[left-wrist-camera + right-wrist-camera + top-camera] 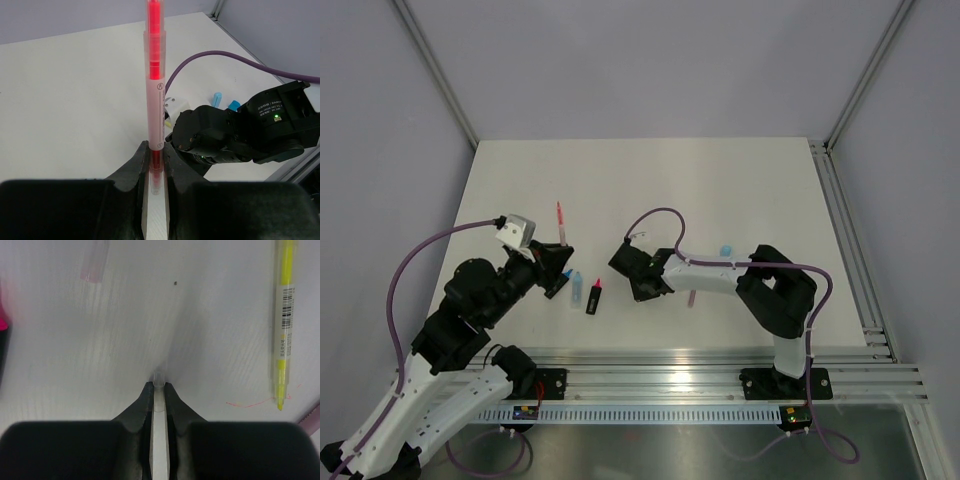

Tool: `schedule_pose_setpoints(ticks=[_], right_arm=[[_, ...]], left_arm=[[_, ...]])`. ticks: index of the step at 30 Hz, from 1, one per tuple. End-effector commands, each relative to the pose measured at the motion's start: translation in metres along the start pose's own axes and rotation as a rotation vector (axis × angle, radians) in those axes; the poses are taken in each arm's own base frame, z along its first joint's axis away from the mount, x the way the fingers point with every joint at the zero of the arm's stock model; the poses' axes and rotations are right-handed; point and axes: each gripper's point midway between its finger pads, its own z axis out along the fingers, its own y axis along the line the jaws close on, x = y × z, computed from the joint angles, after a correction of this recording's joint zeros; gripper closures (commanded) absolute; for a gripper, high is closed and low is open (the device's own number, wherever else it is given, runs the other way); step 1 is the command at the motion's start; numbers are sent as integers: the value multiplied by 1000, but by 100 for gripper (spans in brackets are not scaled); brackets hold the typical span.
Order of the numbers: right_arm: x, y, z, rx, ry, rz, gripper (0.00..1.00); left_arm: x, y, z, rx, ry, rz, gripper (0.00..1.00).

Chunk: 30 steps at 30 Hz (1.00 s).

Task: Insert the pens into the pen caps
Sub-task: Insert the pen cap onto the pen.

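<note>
My left gripper [156, 150] is shut on a thin red pen [155, 90] with a translucent barrel. It grips the pen near its tail end, and the pen points straight away from the fingers over the table [650, 190]. From above, that red pen [560, 222] sticks out past the left gripper [560, 258]. My right gripper [158, 385] points down at the table, its jaws closed on a small clear pen cap [158, 376] that pokes out at the fingertips. From above, the right gripper [638, 272] is a short way right of the left one.
A yellow pen [284, 325] and a purplish pen [312, 417] lie right of the right gripper, and another clear cap [95, 260] lies ahead of it. Short markers [576, 290] lie between the arms. A light-blue cap [726, 251] and a pink stick [691, 298] sit by the right arm.
</note>
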Motion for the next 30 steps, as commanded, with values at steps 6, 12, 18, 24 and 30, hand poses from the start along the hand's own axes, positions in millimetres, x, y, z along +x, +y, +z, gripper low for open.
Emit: schedule_pose_setpoints(ticks=[6, 12, 18, 24, 30], right_arm=[[-64, -6, -80, -136, -360, 128, 100], [-133, 9, -215, -470, -752, 253, 100], [-184, 18, -318, -722, -1086, 344, 100], [-208, 42, -369, -878, -1182, 309, 100], [-213, 48, -396, -964, -1241, 291, 100]], left_arm=[[-4, -20, 7, 97, -5, -45, 100], [-11, -43, 12, 218, -6, -77, 100], [-14, -58, 10, 310, -22, -81, 100], [-14, -67, 6, 364, -21, -76, 100], [-10, -78, 4, 439, 2, -94, 100]])
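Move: The right hand, down at the table with the clear pen cap already pinched in its fingertips, has the red pen's middle roughly 12 cm to its left, 3 cm back and 33 cm up, held upright by the left hand. Around the right hand on the table lie a loose clear cap 6 cm ahead and 5 cm left, the yellow pen 6 cm ahead and 6 cm right, and the black marker 11 cm left, 1 cm back. From the left hand, the pinched cap is about 4 cm ahead, 12 cm right and 29 cm below. Straight up and fast, the right hand lifts the pinched cap about 40 cm off the table, slowing near the top and easing left, while its wrist swings the fingers some 80 degrees from pointing down to pointing forward-left, near the red pen's upper end. The left hand keeps the red pen upright and carries it some 6 cm right and a little back, turning clockwise to meet the cap. ##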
